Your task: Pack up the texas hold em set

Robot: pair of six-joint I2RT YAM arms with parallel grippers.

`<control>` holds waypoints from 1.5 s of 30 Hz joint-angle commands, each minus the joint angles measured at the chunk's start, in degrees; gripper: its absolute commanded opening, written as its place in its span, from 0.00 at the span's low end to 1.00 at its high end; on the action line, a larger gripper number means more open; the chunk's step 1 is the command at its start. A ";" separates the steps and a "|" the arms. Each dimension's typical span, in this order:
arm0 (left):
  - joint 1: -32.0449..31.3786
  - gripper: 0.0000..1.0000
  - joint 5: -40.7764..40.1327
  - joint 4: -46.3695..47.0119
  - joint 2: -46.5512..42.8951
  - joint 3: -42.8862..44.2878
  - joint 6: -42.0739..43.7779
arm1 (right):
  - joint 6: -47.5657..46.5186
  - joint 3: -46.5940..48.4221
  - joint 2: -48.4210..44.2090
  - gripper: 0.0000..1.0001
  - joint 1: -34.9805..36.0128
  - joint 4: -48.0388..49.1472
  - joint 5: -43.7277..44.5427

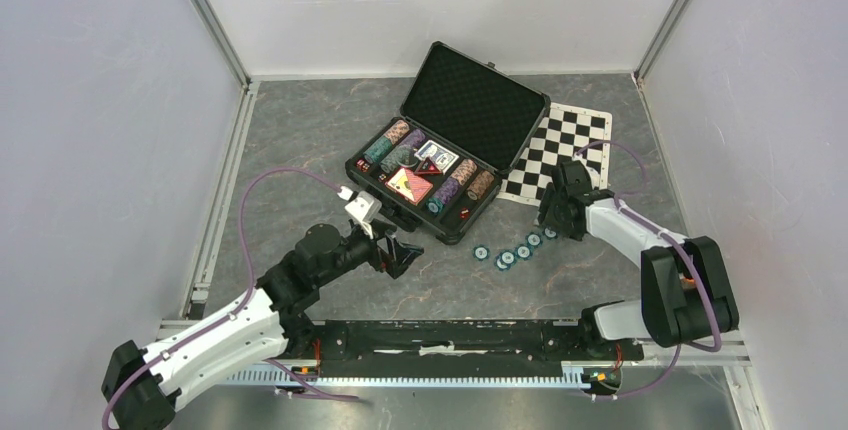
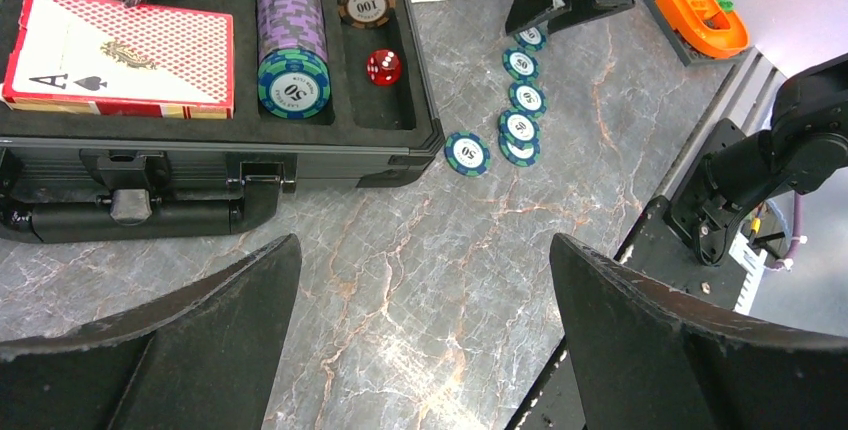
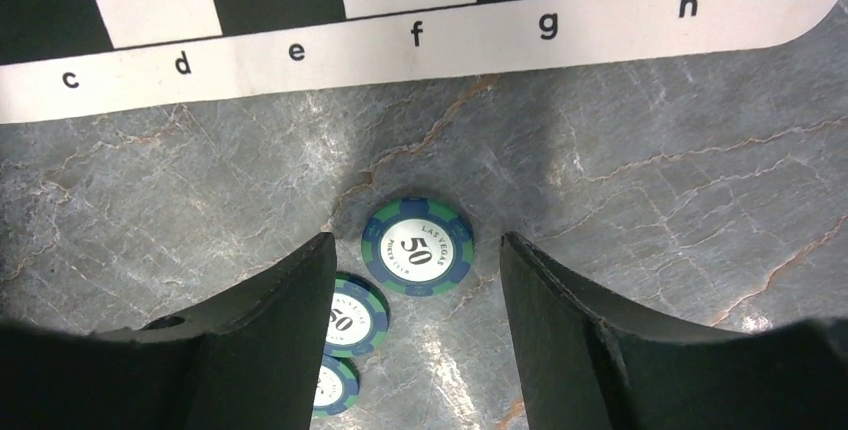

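The black case (image 1: 472, 100) lies open with rows of striped chips, a blue deck (image 1: 437, 156) and a red deck (image 1: 410, 186) in its foam. Several teal chips (image 1: 503, 258) lie loose in a curved row on the table right of the case. My right gripper (image 1: 553, 222) hangs over the far end of that row, open. One flat teal chip (image 3: 418, 247) lies at its fingertips, untouched, and two more show beside the left finger. My left gripper (image 2: 425, 250) is wide open over bare table in front of the case (image 2: 200, 155). A red die (image 2: 383, 67) sits in a case slot.
A black-and-white chequered mat (image 1: 562, 145) lies right of the case, its lettered edge (image 3: 400, 45) just beyond the right gripper. An orange piece (image 2: 700, 15) sits on a dark base near the right wall. Walls enclose the table on three sides.
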 commanded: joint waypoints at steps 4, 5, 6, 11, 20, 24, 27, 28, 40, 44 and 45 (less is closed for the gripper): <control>-0.02 1.00 0.00 2.55 0.90 0.65 2.37 | -0.35 1.57 3.08 0.58 -0.21 0.23 -1.28; -0.02 1.00 -0.22 2.50 0.88 0.65 2.37 | -0.45 1.70 3.26 0.56 -0.21 0.07 -1.31; -0.02 1.00 -0.74 2.35 0.95 0.74 2.28 | -0.52 1.97 3.49 0.56 -0.19 -0.44 -0.96; -0.02 1.00 -1.61 0.97 2.02 1.62 2.10 | -1.73 3.57 4.95 0.58 0.01 -3.55 0.64; -0.02 1.00 -2.10 0.17 0.38 1.53 1.85 | -1.56 4.20 7.71 0.62 0.95 -6.55 3.62; -0.02 1.00 -2.10 -0.42 0.41 1.79 1.69 | -1.43 6.23 8.96 0.61 1.66 -9.73 6.67; -0.02 1.00 -2.10 -0.71 0.31 1.97 1.67 | -1.47 6.63 9.44 0.60 1.84 -11.32 7.76; -0.02 1.00 -2.10 -0.71 0.33 1.97 1.58 | -1.35 6.35 9.36 0.59 1.93 -11.41 7.88; -0.02 1.00 -1.40 -0.53 1.46 2.24 1.14 | 1.20 0.93 5.77 0.50 2.29 -8.18 1.99; -0.02 1.00 -1.40 -0.53 1.70 2.25 1.15 | 1.03 1.54 4.77 0.46 2.30 -9.16 1.71; -0.02 1.00 -1.52 -0.53 1.64 2.26 1.14 | 0.86 1.72 4.35 0.44 2.30 -9.24 1.63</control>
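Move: The 50 chip at the far right end of the row lies between the right hand's open fingertips, about 1 cm ahead and 1 cm below the hand point. The next chip is some 4 cm to the left of it and 2 cm nearer, the third chip about 7 cm left and 5 cm nearer, and the checkerboard's near edge runs some 8 cm beyond it. From the left hand, the 50 chip is about 10 cm ahead, 38 cm right and 15 cm below. Low over the table, the right hand eases forward barely 1 cm over the end chip, tipping about 5 degrees further down with its left side dipping, then draws back about half a centimetre and undoes part of that tilt. The fingers narrow early, give back a little, then close further, from about two thirds open to just under half, until the tips come against the chip's left and right rims. ##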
